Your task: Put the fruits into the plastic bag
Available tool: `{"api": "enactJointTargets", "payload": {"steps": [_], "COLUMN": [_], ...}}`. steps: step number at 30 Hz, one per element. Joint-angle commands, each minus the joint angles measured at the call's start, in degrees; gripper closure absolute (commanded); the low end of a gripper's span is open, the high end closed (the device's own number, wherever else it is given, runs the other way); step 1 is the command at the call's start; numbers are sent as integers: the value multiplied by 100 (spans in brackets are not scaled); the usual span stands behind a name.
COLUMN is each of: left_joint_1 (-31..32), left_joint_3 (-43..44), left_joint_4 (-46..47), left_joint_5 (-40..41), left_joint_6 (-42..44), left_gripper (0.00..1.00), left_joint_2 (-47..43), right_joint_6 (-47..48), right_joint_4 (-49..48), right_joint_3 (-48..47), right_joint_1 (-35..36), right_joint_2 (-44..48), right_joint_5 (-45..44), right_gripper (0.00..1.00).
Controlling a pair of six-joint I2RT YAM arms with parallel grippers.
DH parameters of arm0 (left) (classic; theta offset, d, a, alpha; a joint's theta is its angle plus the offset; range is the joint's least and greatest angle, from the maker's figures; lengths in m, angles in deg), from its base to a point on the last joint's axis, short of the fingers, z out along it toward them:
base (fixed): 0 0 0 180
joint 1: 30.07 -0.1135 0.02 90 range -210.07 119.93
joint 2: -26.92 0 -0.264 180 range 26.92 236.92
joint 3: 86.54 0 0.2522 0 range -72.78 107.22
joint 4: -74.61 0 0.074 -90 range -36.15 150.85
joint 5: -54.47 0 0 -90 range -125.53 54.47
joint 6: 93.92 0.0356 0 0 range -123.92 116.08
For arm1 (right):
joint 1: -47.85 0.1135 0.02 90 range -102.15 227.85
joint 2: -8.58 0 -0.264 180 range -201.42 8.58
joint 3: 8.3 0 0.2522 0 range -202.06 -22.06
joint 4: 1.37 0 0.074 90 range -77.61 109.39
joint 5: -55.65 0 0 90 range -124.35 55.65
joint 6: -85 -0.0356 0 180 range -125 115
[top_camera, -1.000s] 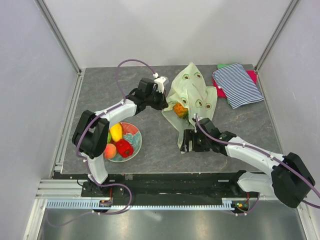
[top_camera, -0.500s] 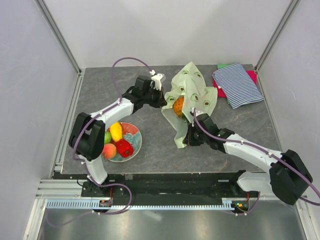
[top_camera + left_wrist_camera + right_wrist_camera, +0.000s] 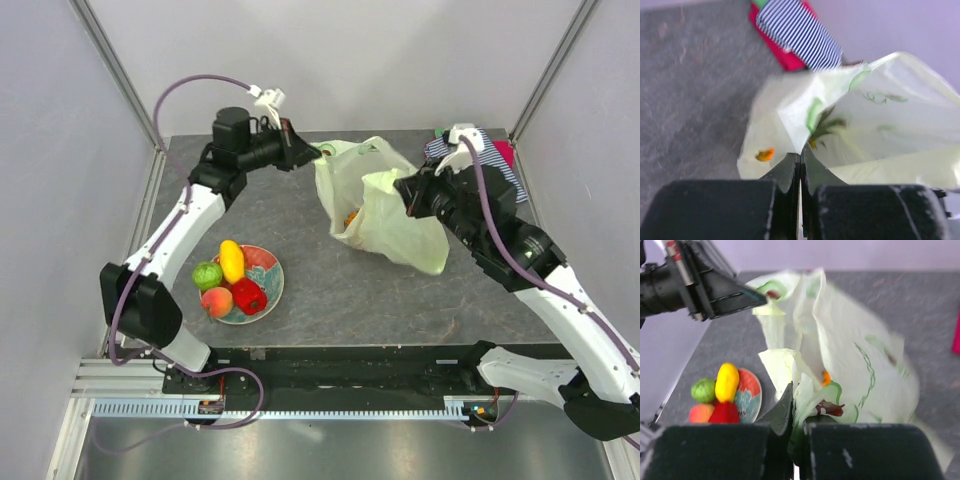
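Observation:
The pale green plastic bag (image 3: 385, 215) hangs lifted between both grippers, its mouth stretched open. My left gripper (image 3: 318, 152) is shut on the bag's left rim (image 3: 795, 127). My right gripper (image 3: 405, 192) is shut on the right rim (image 3: 812, 400). The orange pineapple (image 3: 351, 216) with green leaves (image 3: 825, 125) shows through the bag. On the red floral plate (image 3: 265, 270) lie a yellow lemon (image 3: 232, 262), a green apple (image 3: 207, 275), a peach (image 3: 216, 301) and a red pepper-like piece (image 3: 249, 296). They also show in the right wrist view, the lemon (image 3: 727, 382) on top.
A striped blue-white folded cloth (image 3: 492, 170) lies over a red cloth (image 3: 782, 55) at the back right corner. Metal frame posts and pale walls enclose the grey table (image 3: 320, 290).
Both arms have risen and moved apart, lifting the bag off the table and stretching its mouth open. The left gripper moved back and left, the right gripper up and right.

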Motion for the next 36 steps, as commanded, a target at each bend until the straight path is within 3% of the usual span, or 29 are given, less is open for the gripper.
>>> {"api": "enactJointTargets", "payload": {"steps": [1,6,13,21,26,29,32,33,35,36], "left_joint_1": [-327,-741,-864,-934,-934,-926,-926,-934,-926,-926], "left_joint_3": [545,845,-42,-570,-596,-658,-702,-702,-702,-719], "left_joint_4": [111,-301,-688,-908,-952,-882,-715,-689,-636,-627], "left_joint_5": [-632,-966,-607,-141,-80,-9,-26,-35,26,96], "left_joint_6": [-628,-567,56,461,488,593,593,567,523,506], "left_gripper": [98,99,98,98,98,89,73,58,41,27], "left_joint_2": [-464,-403,-535,-702,-842,-1044,-1282,-1334,-1519,-1598], "right_joint_6": [726,832,684,446,349,332,217,165,129,120], "right_joint_4": [426,356,145,-224,-540,-856,-1198,-1278,-1419,-1446], "right_joint_3": [-881,-858,478,1253,1218,1183,1183,1174,1139,1139], "right_joint_1": [-40,-66,-66,-75,-75,-66,-66,-66,-66,-66], "right_joint_2": [-223,-294,-39,224,417,470,471,462,427,409], "right_joint_5": [-714,-785,-285,2076,2414,2712,3274,3406,3723,3828], "right_gripper": [100,100,100,100,100,100,100,100,100,100]}}
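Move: The plastic bag is already pinched by its rim in both grippers, with its middle about 13 cm right of, 3 cm back from and 15 cm below the left hand, and roughly 10 cm ahead, 5 cm left and 20 cm below the right. Inside, the pineapple sits some 7 cm right and 21 cm below the left hand. The fruit plate lies about 19 cm left, 12 cm back and 28 cm below the left hand. Bounce the bag between both grippers: lift a little further, drop some 15 cm together, then raise partway again. Carry the left hand about 8 cm left; bring the right back and left, turning it some 30 degrees counter-clockwise, still shut on the rim. As the left comes up at the end, open its fingers about halfway around its piece of rim. ##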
